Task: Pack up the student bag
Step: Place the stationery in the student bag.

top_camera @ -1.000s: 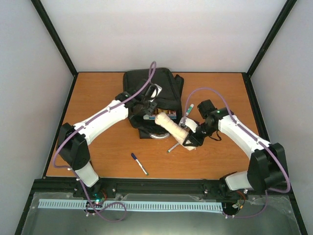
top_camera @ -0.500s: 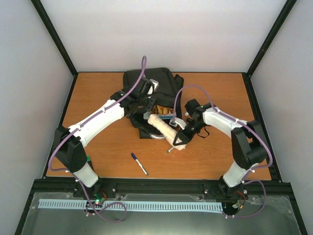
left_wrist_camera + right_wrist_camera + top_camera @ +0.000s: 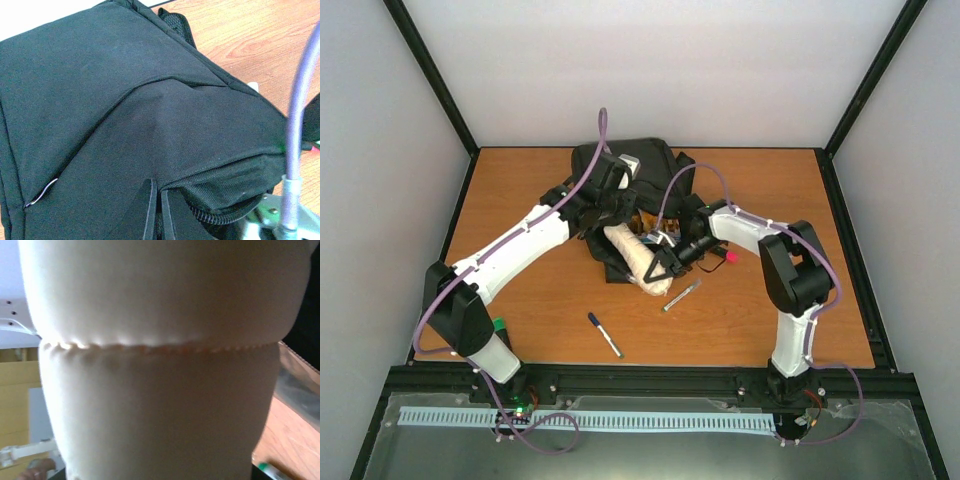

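Observation:
The student bag (image 3: 655, 172) is a black backpack lying at the back middle of the table. My left gripper (image 3: 617, 207) is shut on the fabric at the edge of its opening, where the zipper runs. In the left wrist view the two fingers (image 3: 150, 210) pinch a fold of the student bag (image 3: 125, 100). My right gripper (image 3: 666, 263) holds the near end of a beige oblong pouch (image 3: 632, 253). The pouch's far end points into the bag's mouth. The pouch (image 3: 160, 365) fills the right wrist view and hides the fingers.
A blue pen (image 3: 605, 335) lies on the wooden table (image 3: 520, 200) toward the front. A grey marker (image 3: 681, 295) lies just right of the pouch, and a small pink thing (image 3: 729, 257) sits under the right forearm. Black frame posts and white walls enclose the table.
My right arm has carried the pouch left and back, toward the bag's mouth. My left gripper has drawn the bag's edge slightly back and stays shut on it.

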Tool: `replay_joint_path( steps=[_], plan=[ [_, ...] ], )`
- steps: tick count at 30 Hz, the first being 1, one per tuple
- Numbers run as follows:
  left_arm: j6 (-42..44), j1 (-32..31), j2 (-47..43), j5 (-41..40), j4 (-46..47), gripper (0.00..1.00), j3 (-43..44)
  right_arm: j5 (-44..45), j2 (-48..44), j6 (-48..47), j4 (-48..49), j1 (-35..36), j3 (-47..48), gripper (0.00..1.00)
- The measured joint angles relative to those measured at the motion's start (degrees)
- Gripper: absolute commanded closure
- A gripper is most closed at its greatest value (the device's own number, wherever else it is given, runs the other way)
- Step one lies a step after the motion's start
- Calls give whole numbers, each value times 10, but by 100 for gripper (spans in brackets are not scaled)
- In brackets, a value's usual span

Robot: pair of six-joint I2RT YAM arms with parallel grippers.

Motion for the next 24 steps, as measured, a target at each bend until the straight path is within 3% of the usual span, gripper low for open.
replay_joint_path(
  steps=[7, 13, 17, 24],
  plan=[
    [-1, 1, -1, 0, 2, 99, -2, -83, 45, 73, 43, 14, 12, 58],
    [-2, 2, -2, 2, 14, 99, -10, -127, 56, 205, 158, 19, 3, 51],
    [-4, 5, -2, 1, 19, 99, -13, -126, 70, 294, 250, 21, 7, 47],
    [-11, 9, -20, -9, 35, 99, -35, -76, 107, 350, 304, 22, 78, 33]
  ],
)
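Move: The right hand already holds the beige stationery pouch. The student bag's open mouth lies about 6 cm ahead of that hand, 8 cm to its left and 3 cm below. The silver pen is roughly 6 cm back and 5 cm to the right, the pink-capped marker 2 cm ahead and 14 cm to the right, both some 9 cm below. The left hand still pinches the bag's raised flap; the mouth lies around 7 cm back of this hand, 1 cm to its right and 15 cm lower. First leftward, then forward and left at growing speed, the right hand feeds the stationery pouch into the bag's mouth under the flap, some 10 cm in all and nearly level. The wrist turns about 15 degrees while the fingers open clearly wider around the pouch. The left hand keeps its pinch on the flap, drifting only about 1 cm left. ##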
